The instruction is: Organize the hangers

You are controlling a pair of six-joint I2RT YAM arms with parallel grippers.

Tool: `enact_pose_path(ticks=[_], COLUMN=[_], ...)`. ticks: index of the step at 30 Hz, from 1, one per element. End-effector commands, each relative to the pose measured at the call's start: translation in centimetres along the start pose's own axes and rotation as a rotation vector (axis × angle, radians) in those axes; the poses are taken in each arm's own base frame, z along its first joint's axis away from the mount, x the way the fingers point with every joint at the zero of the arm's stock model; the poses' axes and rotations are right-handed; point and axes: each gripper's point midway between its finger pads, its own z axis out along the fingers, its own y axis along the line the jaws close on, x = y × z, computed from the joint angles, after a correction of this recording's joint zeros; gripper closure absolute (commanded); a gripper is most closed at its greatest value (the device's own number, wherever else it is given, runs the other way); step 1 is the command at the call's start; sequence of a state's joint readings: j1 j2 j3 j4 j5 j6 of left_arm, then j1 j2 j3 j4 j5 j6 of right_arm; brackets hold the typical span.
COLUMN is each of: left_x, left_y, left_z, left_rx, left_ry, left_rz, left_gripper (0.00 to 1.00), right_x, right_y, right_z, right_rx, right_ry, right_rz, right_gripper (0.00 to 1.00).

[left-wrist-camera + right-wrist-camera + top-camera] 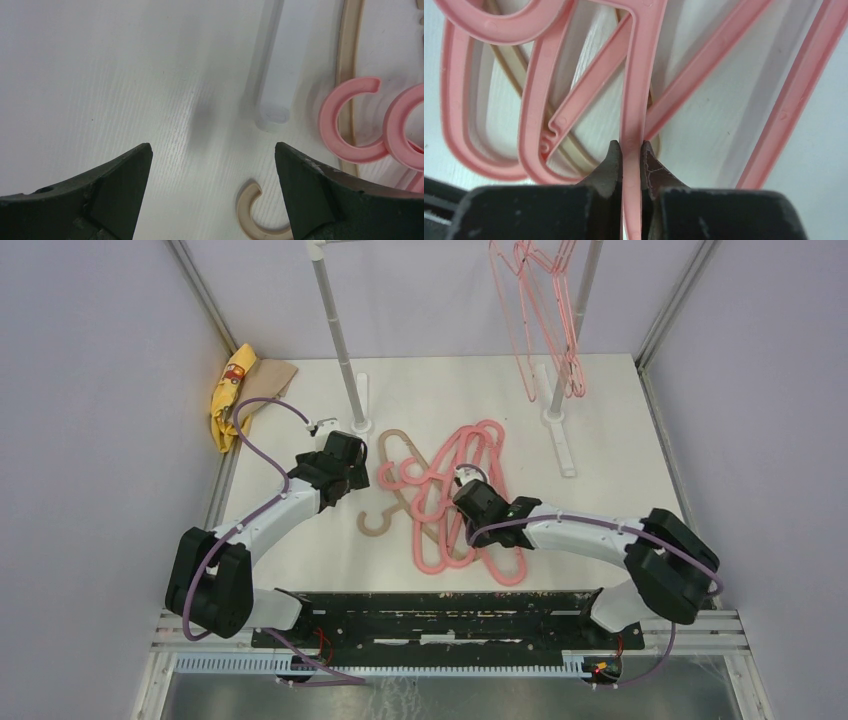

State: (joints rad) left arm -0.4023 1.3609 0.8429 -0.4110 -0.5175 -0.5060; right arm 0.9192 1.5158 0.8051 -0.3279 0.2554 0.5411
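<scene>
Several thick pink hangers lie tangled in a pile mid-table, over a tan-beige hanger. Thin pink wire hangers hang on the rack at the back right. My right gripper sits over the pile. In the right wrist view it is shut on a straight bar of a pink hanger. My left gripper is at the pile's left edge, open and empty. In the left wrist view it spans bare table, with a tan hook by its right finger and pink hooks beyond.
Two white rack poles rise at the back, their feet flat on the table. A yellow-and-tan cloth lies at the far left edge. Grey walls close in both sides.
</scene>
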Motion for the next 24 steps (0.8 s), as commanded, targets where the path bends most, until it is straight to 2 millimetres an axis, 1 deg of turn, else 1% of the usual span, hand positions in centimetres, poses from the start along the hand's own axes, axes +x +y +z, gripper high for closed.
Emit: enact_pose_path(ticks=[1, 4, 7, 13, 14, 15, 17, 18, 21, 24], left_x=[-1.8, -2.2, -2.6, -2.9, -3.0, -3.1, -3.4, -3.5, -3.8, -4.0], left_y=[-0.1, 0.0, -0.1, -0.1, -0.1, -0.1, -0.1, 0.0, 0.2, 0.4], left_z=[-0.7, -0.9, -1.2, -1.8, -2.0, -2.1, -2.4, -2.6, -2.9, -3.1], left_rx=[0.007, 0.008, 0.015, 0.030, 0.037, 0.039, 0.045, 0.047, 0.048, 0.048], left_ry=[-0.062, -0.072, -0.083, -0.098, -0.100, -0.105, -0.113, -0.120, -0.134, -0.141], left_rz=[-0.063, -0.071, -0.081, -0.104, -0.108, -0.112, -0.118, -0.122, -0.131, -0.135], left_gripper=[0.01, 0.01, 0.01, 0.01, 0.01, 0.01, 0.01, 0.01, 0.01, 0.01], right_x=[-4.6, -9.2, -13.2, -21.6, -23.3, -25.1, -27.9, -29.3, -34.1, -38.9], right_y=[-0.1, 0.8, 2.9, 7.9, 8.8, 9.7, 10.7, 11.0, 11.1, 10.6], right_z=[-5.6, -9.4, -12.4, -17.0, -17.7, -18.8, -19.8, -19.6, -21.4, -23.2], right_rx=[-0.020, -0.069, -0.168, -0.414, -0.461, -0.512, -0.574, -0.591, -0.672, -0.785], right_ry=[-0.144, -0.266, -0.352, -0.514, -0.537, -0.560, -0.592, -0.599, -0.667, -0.736], right_rz=[0.020, 0.045, 0.084, 0.206, 0.224, 0.244, 0.271, 0.286, 0.348, 0.437], right_gripper=[0.99, 0.99, 0.99, 0.99, 0.98, 0.98, 0.98, 0.98, 0.98, 0.98])
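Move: A pink hanger is already pinched in the right fingers, low over the pile. The rack's rail is to receive it: its middle is some 25 cm ahead, 2 cm left and about 38 cm up. The hangers already hung are some 11 cm right of the rail's middle, and the left post's foot is about 23 cm ahead and 21 cm left of the hand. From the left hand, the rail's middle is about 10 cm ahead, 25 cm right and 32 cm up. The pink hanger, still pinched by the right fingers, is carried quickly upward out of the pile by about 32 cm, and after the first rise also left and forward towards the height of the rail. On the way the wrist swings about 45 degrees, left side rising, until the downward fingers point mostly left. The empty, open left hand lifts about 3 cm. ##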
